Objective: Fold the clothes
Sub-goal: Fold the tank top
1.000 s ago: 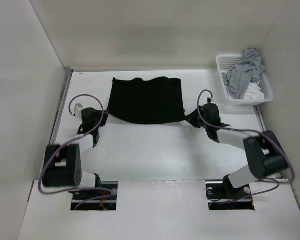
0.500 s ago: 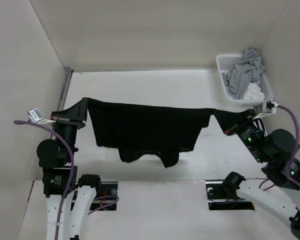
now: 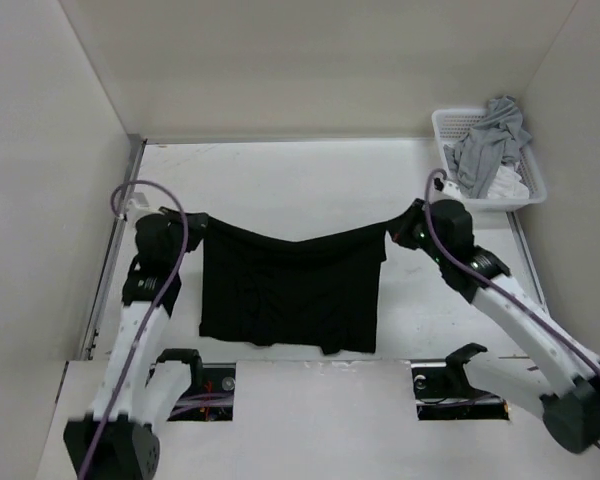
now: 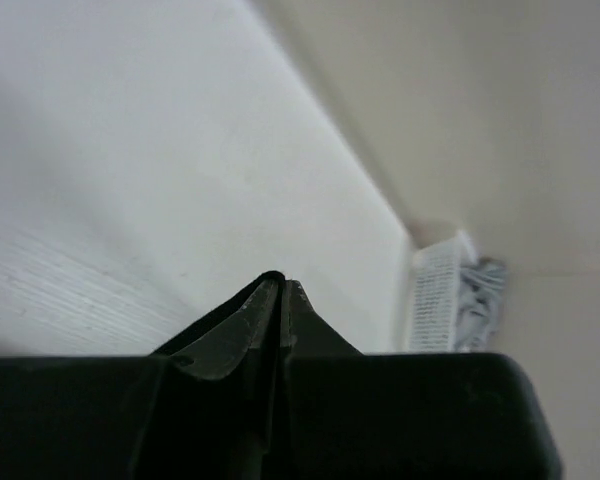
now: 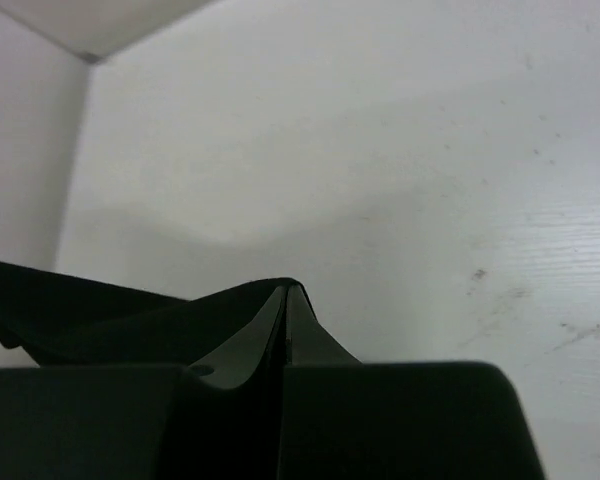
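Note:
The clothes, a black short-sleeved garment (image 3: 290, 290), hang spread between my two grippers above the middle of the table. The top edge sags between them and the lower hem reaches toward the near edge. My left gripper (image 3: 194, 222) is shut on the garment's upper left corner. My right gripper (image 3: 394, 232) is shut on its upper right corner. In the left wrist view the left gripper (image 4: 280, 284) shows pressed-together jaws. In the right wrist view the right gripper (image 5: 285, 290) is likewise shut, with black cloth (image 5: 70, 315) trailing off to the left.
A white basket (image 3: 490, 203) stands at the back right and holds a grey garment (image 3: 485, 145) and a white garment (image 3: 508, 183). The basket (image 4: 435, 300) also shows in the left wrist view. Pale walls enclose the table on three sides.
The garment lay flat at the back a second ago. Both grippers lifted it and stretched it wide, then came closer together, so it now hangs lower and sagging.

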Robot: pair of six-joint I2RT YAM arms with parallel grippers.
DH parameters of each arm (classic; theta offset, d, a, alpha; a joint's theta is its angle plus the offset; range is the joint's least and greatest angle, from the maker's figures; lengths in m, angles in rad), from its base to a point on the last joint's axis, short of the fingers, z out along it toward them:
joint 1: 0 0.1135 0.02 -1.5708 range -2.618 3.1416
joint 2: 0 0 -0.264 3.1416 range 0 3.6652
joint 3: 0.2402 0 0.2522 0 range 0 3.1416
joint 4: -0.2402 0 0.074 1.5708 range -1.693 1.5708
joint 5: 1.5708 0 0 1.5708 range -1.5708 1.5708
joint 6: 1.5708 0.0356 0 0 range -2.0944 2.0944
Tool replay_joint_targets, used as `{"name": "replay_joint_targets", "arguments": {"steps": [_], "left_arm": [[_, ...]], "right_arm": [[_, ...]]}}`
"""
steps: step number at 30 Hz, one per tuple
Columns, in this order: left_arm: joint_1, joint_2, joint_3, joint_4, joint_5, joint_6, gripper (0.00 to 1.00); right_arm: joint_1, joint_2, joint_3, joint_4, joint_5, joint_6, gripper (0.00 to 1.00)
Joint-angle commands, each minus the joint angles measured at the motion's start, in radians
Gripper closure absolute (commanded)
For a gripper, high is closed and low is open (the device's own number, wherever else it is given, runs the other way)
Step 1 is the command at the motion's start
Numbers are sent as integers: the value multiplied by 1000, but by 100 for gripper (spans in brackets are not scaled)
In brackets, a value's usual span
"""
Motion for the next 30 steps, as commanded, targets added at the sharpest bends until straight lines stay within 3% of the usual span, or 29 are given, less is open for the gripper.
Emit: {"name": "replay_joint_targets", "arguments": {"steps": [1, 4, 7, 11, 15, 23, 30], "left_arm": [[5, 249, -20, 256, -41, -28, 99], [3, 510, 101, 370, -30, -37, 98], [21, 741, 302, 384, 34, -42, 98], [35, 880, 445, 368, 62, -39, 98], [63, 856, 364, 391, 68, -53, 98], [80, 673, 34, 542, 86, -105, 98], [121, 567, -128, 575, 108, -88, 98]], "right_arm": [[-135, 216, -1, 296, -236, 36, 100], [-218, 463, 120, 387, -296, 59, 100], [-282, 671, 281, 399, -339, 70, 100], [-338, 777, 381, 388, -374, 85, 100], [-358, 722, 311, 394, -379, 80, 100], [-353, 481, 6, 448, -365, 85, 99], [-263, 331, -215, 453, -298, 79, 99]]}}
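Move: Both hands already pinch the tank top's raised edge by its corners. Its loose edge hangs back towards the robot, its middle about 20 cm back, 17 to the right and 22 below the left hand, and 18 back and 23 left of the right. The bare table spot for it is some 11 cm ahead and 19 right of the left hand, 24 below; 13 ahead and 21 left of the right. The basket stands about 30 ahead and 32 right of the right hand. Keeping both corners pinched and the edge stretched between them, the two hands sweep forward together about 18 cm while dipping some 11 cm, swinging the cloth out over the table. They rise a few centimetres, then draw back 10 to 12 cm, sinking again to bring the held edge back over the cloth. Both wrists tip fingers downward, ending about 15 degrees lower. ##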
